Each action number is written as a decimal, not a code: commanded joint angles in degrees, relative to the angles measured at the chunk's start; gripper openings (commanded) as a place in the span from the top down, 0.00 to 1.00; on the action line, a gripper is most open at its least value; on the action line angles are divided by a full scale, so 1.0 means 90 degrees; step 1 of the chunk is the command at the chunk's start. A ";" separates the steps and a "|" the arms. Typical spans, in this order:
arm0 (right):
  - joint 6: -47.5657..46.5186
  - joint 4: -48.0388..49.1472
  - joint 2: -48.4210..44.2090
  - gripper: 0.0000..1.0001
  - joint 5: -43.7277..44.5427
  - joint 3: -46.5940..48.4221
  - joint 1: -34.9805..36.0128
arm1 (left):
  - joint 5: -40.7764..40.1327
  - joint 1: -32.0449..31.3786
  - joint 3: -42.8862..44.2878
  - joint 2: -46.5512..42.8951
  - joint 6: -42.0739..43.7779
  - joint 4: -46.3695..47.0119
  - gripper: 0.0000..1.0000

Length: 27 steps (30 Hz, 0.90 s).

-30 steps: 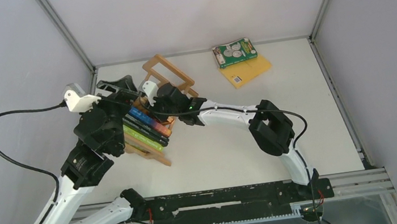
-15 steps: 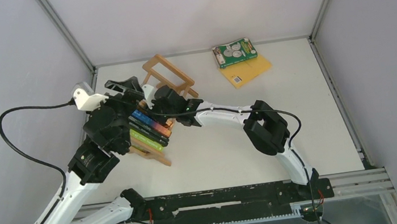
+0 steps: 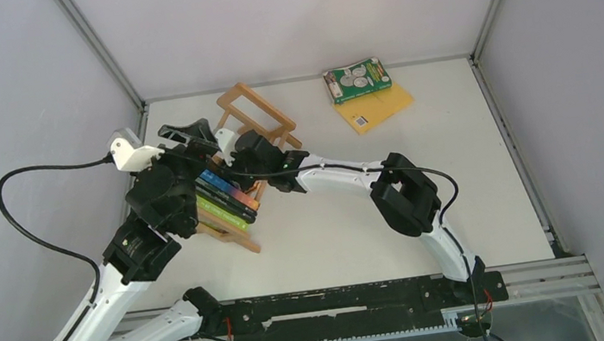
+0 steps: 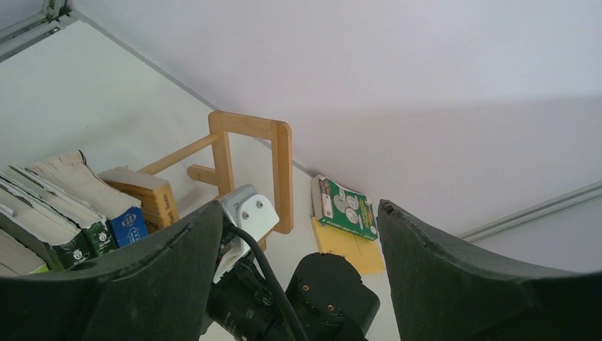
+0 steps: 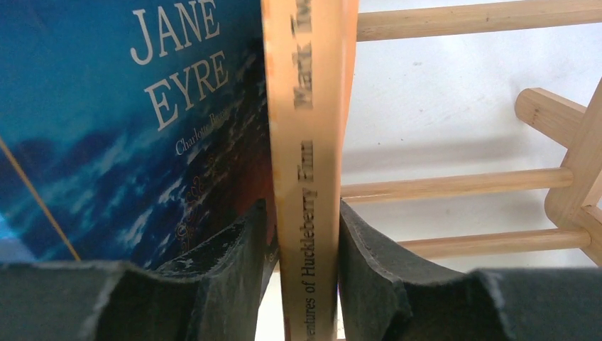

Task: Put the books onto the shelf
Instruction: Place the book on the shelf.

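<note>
The shelf (image 3: 250, 112) is a light-wood slat rack at the table's left. Several books (image 3: 228, 199) stand in it, spines up. In the right wrist view an orange book (image 5: 305, 142) stands next to a blue Jane Eyre book (image 5: 128, 128). My right gripper (image 5: 302, 213) straddles the orange spine, open: one finger (image 5: 369, 249) lies against it, the other (image 5: 234, 249) stands a sliver off. My left gripper (image 4: 298, 206) hangs wide open and empty over the row of books (image 4: 71, 206). A green book with white circles (image 3: 357, 79) lies on a yellow one (image 3: 378, 107) at the back.
The shelf's far frame end (image 4: 280, 170) and its bare slats (image 5: 454, 185) stand beyond the last book. My right wrist (image 4: 334, 291) fills the space below the left fingers. Grey walls close in at the left, back and right.
My left arm has moved only slightly, and its gripper still hangs over the row of books. The right arm has edged slightly left at the books.
</note>
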 commanded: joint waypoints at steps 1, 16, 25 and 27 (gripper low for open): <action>0.0123 0.0096 -0.0439 0.53 -0.0140 -0.0032 0.0247 | -0.0062 -0.0026 -0.0004 -0.0065 0.0067 0.0227 0.16; 0.0044 0.0123 -0.1041 0.51 0.0064 -0.0450 0.0425 | -0.0142 -0.0032 0.0068 -0.0140 0.0088 0.0192 0.16; 0.0061 0.0124 -0.1446 0.51 0.0255 -0.0686 0.0457 | -0.0198 -0.0032 0.0189 -0.0176 0.0197 0.0177 0.16; 0.0084 0.0149 -0.1578 0.51 0.0299 -0.0796 0.0448 | -0.0193 -0.0033 0.0242 -0.0157 0.0240 0.0178 0.16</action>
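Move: The right hand's loosened fingers straddle the lower spine of the Huckleberry Finn book, whose middle lies about 4 cm to the left and 2 cm ahead, near level. Jane Eyre stands some 3 cm back and 4 cm left of the hand, the black books roughly 7 cm back and 3 cm left, the shelf's far end frame about 10 cm ahead and 10 cm right. From the left hand Huckleberry Finn is around 8 cm ahead, 4 cm left and 25 cm down. Fingers already slack around its spine, the right hand comes free of the Huckleberry Finn book: first it eases a centimetre or so to the right, then climbs away about 4.5 cm while drawing back some 2.5 cm. The fingers stay half open and the wrist hardly turns. ##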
